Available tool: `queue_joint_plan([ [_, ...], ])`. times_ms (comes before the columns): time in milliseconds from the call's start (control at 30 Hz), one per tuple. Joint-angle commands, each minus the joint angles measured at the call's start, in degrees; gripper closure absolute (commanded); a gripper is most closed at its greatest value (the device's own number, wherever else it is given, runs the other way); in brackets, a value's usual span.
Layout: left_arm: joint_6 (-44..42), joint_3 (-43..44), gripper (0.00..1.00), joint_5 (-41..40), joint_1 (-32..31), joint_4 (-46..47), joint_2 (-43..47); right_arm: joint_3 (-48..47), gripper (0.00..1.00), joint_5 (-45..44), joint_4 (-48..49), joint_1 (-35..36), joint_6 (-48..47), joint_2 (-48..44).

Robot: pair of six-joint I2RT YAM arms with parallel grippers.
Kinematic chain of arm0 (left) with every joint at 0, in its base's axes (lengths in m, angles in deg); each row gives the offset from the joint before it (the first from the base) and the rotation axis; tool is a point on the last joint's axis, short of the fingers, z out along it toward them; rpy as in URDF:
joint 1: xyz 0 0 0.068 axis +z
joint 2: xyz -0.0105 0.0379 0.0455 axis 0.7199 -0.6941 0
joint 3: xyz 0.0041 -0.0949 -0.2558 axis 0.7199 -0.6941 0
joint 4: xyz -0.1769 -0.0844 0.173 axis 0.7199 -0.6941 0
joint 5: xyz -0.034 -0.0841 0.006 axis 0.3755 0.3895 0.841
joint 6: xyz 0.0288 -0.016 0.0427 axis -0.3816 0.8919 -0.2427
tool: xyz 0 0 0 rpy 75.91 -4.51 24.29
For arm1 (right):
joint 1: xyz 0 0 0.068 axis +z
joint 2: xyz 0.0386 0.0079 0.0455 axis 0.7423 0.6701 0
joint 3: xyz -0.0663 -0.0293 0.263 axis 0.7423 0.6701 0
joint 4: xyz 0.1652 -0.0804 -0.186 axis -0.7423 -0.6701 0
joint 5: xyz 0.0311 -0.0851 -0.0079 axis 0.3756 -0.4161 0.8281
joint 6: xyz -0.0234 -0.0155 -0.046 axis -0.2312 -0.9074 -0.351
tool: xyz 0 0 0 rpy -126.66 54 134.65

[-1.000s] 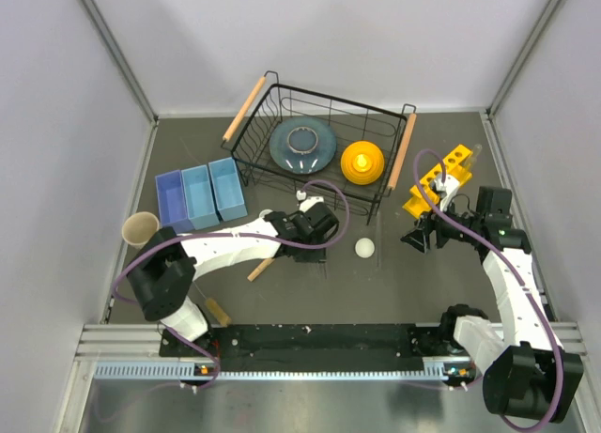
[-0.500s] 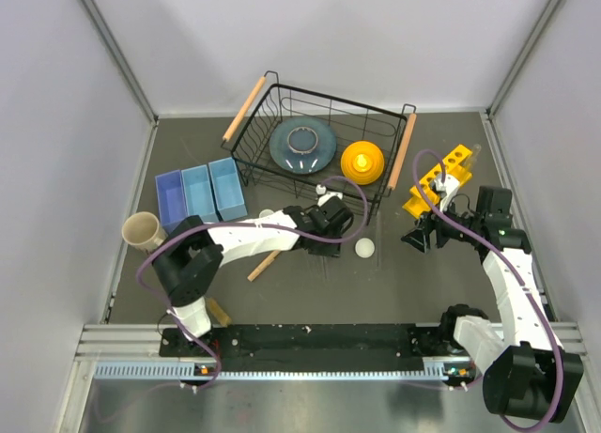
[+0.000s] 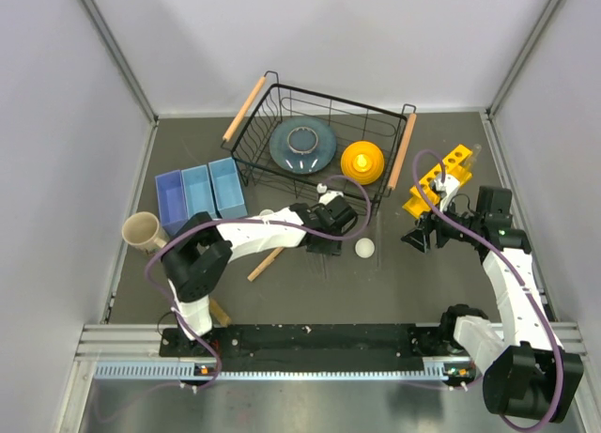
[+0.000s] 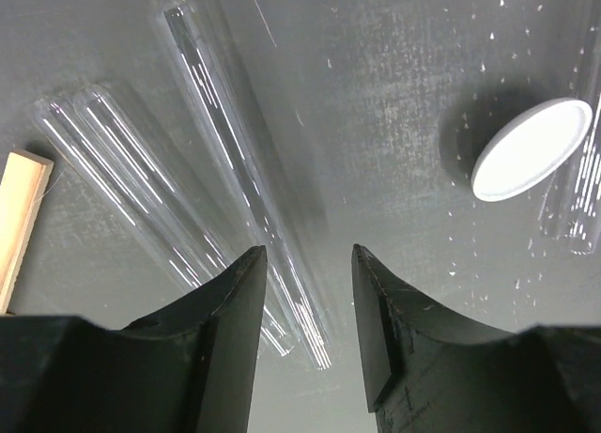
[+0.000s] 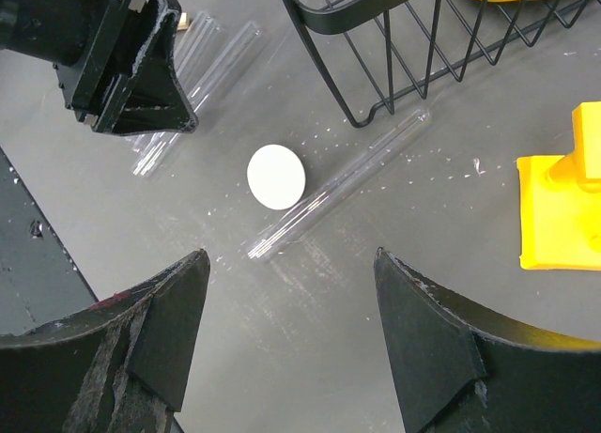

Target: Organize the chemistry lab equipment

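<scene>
My left gripper [image 4: 308, 259] hangs open just above the dark table, its jaws apart over the near end of a thin clear tube [image 4: 235, 184]. Two more clear tubes [image 4: 122, 184] lie to its left, beside the end of a wooden stick [image 4: 21, 222]. A white round piece [image 4: 531, 149] lies to the right, seen from above [image 3: 364, 248] next to another tube [image 5: 338, 184]. My right gripper [image 5: 291, 259] is open and empty, short of that white round piece [image 5: 277, 177]. The yellow rack [image 3: 437, 179] stands behind my right gripper [image 3: 418, 238].
A black wire basket [image 3: 282, 104] with wooden handles holds a grey-blue plate [image 3: 302, 144] and an orange bowl [image 3: 362, 161]. Three blue bins [image 3: 200, 196] and a tan cup [image 3: 141, 229] stand at the left. A small wooden block [image 3: 218, 311] lies near the left arm's base.
My left arm has swung right toward the white round piece and its jaws have widened. The right arm has not moved.
</scene>
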State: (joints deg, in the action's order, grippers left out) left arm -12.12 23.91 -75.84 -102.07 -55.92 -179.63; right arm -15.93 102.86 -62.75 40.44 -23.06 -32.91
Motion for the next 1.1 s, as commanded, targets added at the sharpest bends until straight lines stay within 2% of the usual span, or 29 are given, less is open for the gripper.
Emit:
queue_joint_plan([
  [0, 0.09, 2.54, 0.53, -1.57, 0.22, -2.30, -1.92, 0.09, 0.28, 0.40, 1.73, 0.45, -1.16, -0.13],
  [400, 0.53, 4.47, 0.55, -0.61, 0.31, -3.63, -4.91, 0.09, 0.28, 0.13, 1.73, 0.37, -1.07, -0.13],
  [633, 0.26, 4.56, 0.60, 1.85, 0.31, -2.49, -6.76, 0.00, 0.28, -0.05, 1.73, 0.37, -1.07, -0.22],
  [833, 0.53, 3.95, 0.68, 2.82, 0.31, -1.78, -7.55, -0.09, 0.28, -0.05, 1.73, 0.45, -1.16, -0.22],
  [933, 0.61, 3.77, 0.78, 3.17, 0.31, -1.69, -7.29, -0.09, 0.28, -0.05, 1.73, 0.37, -1.07, -0.31],
  [1067, 0.53, 2.46, 0.83, 3.88, 0.13, -0.47, -5.62, -0.09, 0.28, -0.05, 1.73, 0.37, -1.16, -0.39],
])
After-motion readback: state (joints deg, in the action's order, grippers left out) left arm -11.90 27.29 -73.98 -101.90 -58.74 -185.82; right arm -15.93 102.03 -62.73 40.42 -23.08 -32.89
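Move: The test tube to be gripped lies just under the left hand: its middle is about 2 cm ahead, 1 cm left and 3 cm below. At about that depth, two more tubes lie side by side some 5 cm left and 1 cm ahead, a white cap roughly 9 cm right and 2 cm ahead, and another tube 12 cm right and 3 cm ahead. From the right hand, the first tube lies about 19 cm left, 2 cm back and 14 cm below. The left fingers end up pinching the single tube around its near half, one pad on each side, after the hand sinks about 2.5 cm almost straight down over it. The half-open fingers stay nearly as they are for most of the descent, then close to roughly half their gap once low, with the wrist tilting only about 5 degrees. ##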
